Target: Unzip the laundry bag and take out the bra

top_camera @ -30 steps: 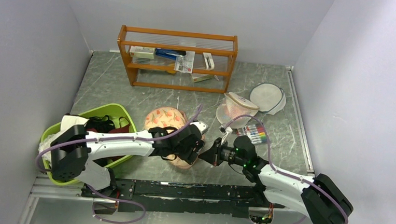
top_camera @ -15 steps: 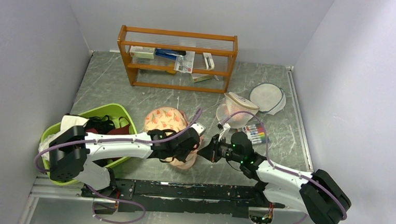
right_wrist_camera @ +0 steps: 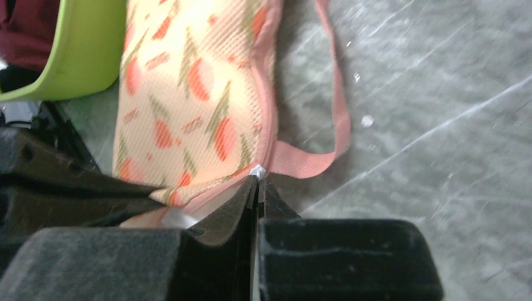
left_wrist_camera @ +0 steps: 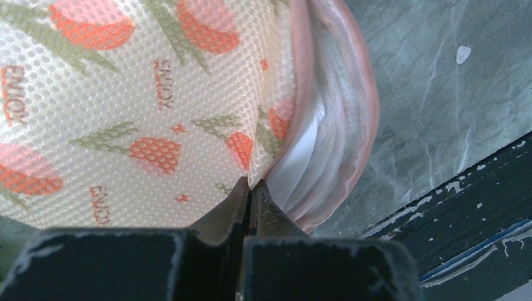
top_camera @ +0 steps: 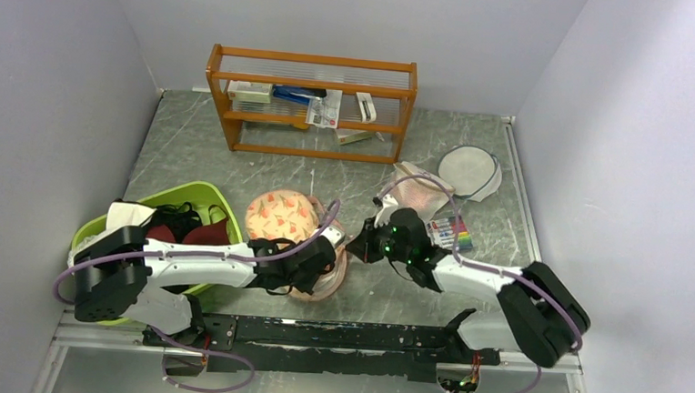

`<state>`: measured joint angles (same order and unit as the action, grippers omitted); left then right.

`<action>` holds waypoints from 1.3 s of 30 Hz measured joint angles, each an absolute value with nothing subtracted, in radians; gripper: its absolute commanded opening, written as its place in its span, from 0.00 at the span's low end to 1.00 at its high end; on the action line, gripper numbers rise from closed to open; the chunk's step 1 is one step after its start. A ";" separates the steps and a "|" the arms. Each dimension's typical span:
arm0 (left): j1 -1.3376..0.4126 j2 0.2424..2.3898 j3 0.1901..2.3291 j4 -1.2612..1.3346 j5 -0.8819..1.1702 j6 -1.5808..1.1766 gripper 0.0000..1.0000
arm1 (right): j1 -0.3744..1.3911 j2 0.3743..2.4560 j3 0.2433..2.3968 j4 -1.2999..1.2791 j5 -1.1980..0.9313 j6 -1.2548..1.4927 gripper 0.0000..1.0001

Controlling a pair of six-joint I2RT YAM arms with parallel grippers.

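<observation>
The laundry bag (top_camera: 281,214), peach-pink with orange-red flowers, lies at the table's middle between both arms. My left gripper (top_camera: 318,266) is shut on the rim of its mesh top flap (left_wrist_camera: 157,106) at the near lobe; the tips (left_wrist_camera: 251,185) pinch the fabric. Beside them the seam gapes, and the white bra (left_wrist_camera: 301,157) shows inside. My right gripper (top_camera: 353,248) is shut on a small white zip pull (right_wrist_camera: 257,169) at the bag's right edge, next to a pink strap loop (right_wrist_camera: 339,125).
A green basket (top_camera: 186,191) with a dark maroon bra (top_camera: 203,235) sits left of the bag. A wooden shelf (top_camera: 311,103) stands at the back. A white mesh dome bag (top_camera: 416,184), a round mesh disc (top_camera: 470,172) and a marker pack (top_camera: 451,232) lie at right.
My left gripper has shut on the bag's flap rim. My right gripper has moved away from the near edge along the bag's right side, holding the zip pull.
</observation>
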<state>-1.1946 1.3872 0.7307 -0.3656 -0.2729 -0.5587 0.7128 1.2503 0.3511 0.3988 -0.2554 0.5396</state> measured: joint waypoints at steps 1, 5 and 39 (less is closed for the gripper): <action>-1.195 1.382 0.725 -0.362 -0.273 -0.562 0.07 | 0.699 1.283 0.375 0.399 -0.262 0.533 0.00; -1.195 1.370 0.713 -0.339 -0.282 -0.580 0.07 | 0.652 1.407 0.453 0.406 -0.312 0.512 0.00; -1.031 1.118 0.806 -0.462 -0.154 -0.451 0.71 | 0.810 1.201 0.181 0.625 -0.321 0.749 0.00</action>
<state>-1.0313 1.1183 0.8062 -0.4622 -0.1539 -0.4507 0.8097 1.2011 0.1806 0.6250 -0.3210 0.7490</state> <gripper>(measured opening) 0.699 0.007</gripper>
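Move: At the fingertips of the left hand is the laundry bag's near rim by the opening, still pinched; the bag's middle lies about 10 cm ahead and 3 cm to the left. The zipper pull is some 9 cm ahead and 8 cm to the right of that hand, still held in the right fingertips. From the right hand, the bag's middle is roughly 11 cm left and about level in reach, the mesh bag 13 cm ahead and 15 cm right, the marker set 5 cm ahead and 21 cm right. Keeping its pinch on the zipper pull, the right hand eases forward about 3 cm, then draws back towards its base by some 9 cm. Against this, the left hand travels forward with the bag's rim, roughly 7 cm and slightly down, then opens wide, lets go and lifts about 10 cm clear while drawing partly back. ##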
